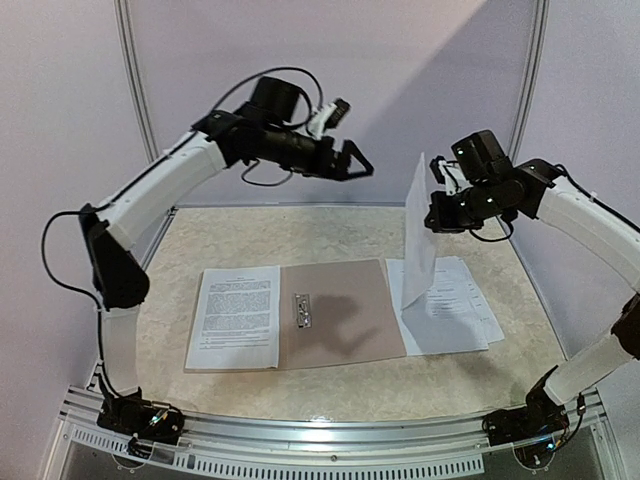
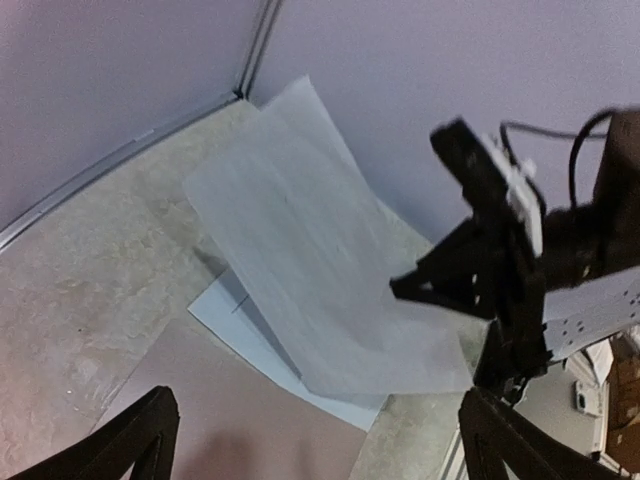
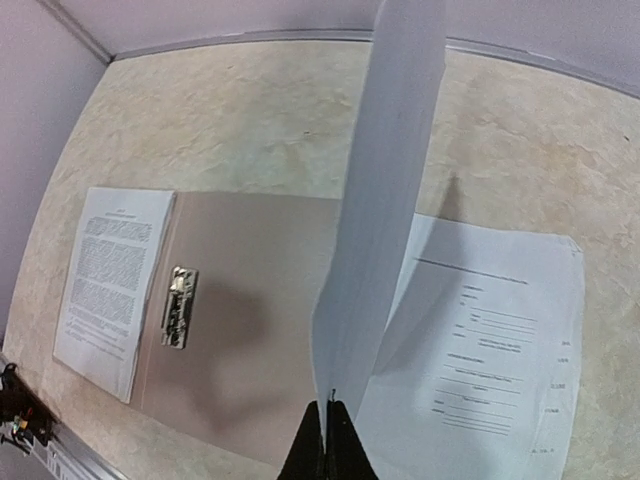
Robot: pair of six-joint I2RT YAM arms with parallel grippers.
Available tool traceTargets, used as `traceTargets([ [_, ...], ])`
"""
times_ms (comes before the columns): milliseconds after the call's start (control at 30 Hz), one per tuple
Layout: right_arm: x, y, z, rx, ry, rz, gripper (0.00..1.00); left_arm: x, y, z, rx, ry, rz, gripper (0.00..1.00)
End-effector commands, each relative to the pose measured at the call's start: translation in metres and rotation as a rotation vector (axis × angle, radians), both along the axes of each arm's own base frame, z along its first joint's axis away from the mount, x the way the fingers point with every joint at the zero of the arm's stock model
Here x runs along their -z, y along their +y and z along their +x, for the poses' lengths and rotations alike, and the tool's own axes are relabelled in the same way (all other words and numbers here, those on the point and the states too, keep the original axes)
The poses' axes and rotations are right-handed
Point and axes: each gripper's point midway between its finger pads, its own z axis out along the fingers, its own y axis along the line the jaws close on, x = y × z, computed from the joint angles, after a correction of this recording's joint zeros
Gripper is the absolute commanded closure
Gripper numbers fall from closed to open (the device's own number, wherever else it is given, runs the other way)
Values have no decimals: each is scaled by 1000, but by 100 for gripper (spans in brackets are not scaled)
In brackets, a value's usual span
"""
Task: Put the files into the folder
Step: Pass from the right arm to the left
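Note:
The brown folder [image 1: 345, 312] lies open on the table, its metal clip [image 1: 302, 308] near the fold, and one printed sheet [image 1: 235, 316] rests on its left half. More files [image 1: 458, 305] lie stacked just right of it. My right gripper [image 1: 437, 208] is shut on the edge of one white sheet [image 1: 420, 235], which hangs upright above that stack. In the right wrist view the fingertips [image 3: 327, 432] pinch the sheet [image 3: 385, 200] above the stack. My left gripper [image 1: 355, 160] hangs open, high over the folder's far edge, with nothing in it. Its wrist view shows the lifted sheet [image 2: 320, 270].
Purple walls enclose the back and both sides of the beige table [image 1: 300, 235]. The metal frame rail [image 1: 330, 435] runs along the near edge between the arm bases. In the left wrist view the right arm [image 2: 500, 260] is close in front.

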Motion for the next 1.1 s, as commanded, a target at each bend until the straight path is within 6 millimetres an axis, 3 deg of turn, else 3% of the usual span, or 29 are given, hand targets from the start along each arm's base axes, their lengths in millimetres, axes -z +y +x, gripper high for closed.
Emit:
traceTargets([
  [0,-8,51,4,-38,-81,-16,100,28,19,-3,-41,229,-30,0],
  [100,5,85,6,-39,-76,-41,100,52,31,1,-96,315,-16,0],
  [233,54,132,13,-4,-6,-50,100,91,51,6,-177,464,4,0],
  [333,76,164,12,-10,8,-70,100,118,73,7,-246,519,49,0],
  [533,84,212,9,-47,-8,-54,100,156,103,5,-346,529,193,0],
  [700,87,238,-4,-89,-31,-43,100,157,117,15,-412,536,202,0],
  [967,92,272,-15,-151,-25,-16,100,185,144,20,-498,583,280,1],
  [1067,97,282,-16,-167,-15,-16,100,187,149,22,-509,572,298,11],
])
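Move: The file sheet in the right gripper has its middle about 3 cm ahead and 3 cm left of that hand, slightly below. From the left hand, it is roughly 11 cm right, level in reach and 10 cm down. The folder's clip is some 24 cm left, 6 cm back and 24 cm below the right hand, or about 13 cm left, 6 cm back and 33 cm below the left. The loose papers lie 9 cm right, 5 cm back and 25 cm below the right hand. The sheet, still pinched in the shut right gripper, is carried about 27 cm left to above the folder's clip, level at first, then sinking for a net 8 cm or so. The left hand, fingers staying wide open, rises briefly, then drops a net 18 cm while drawing 13 cm left, its fingers tipping more steeply down, to meet the right gripper and take the sheet's edge between them. ##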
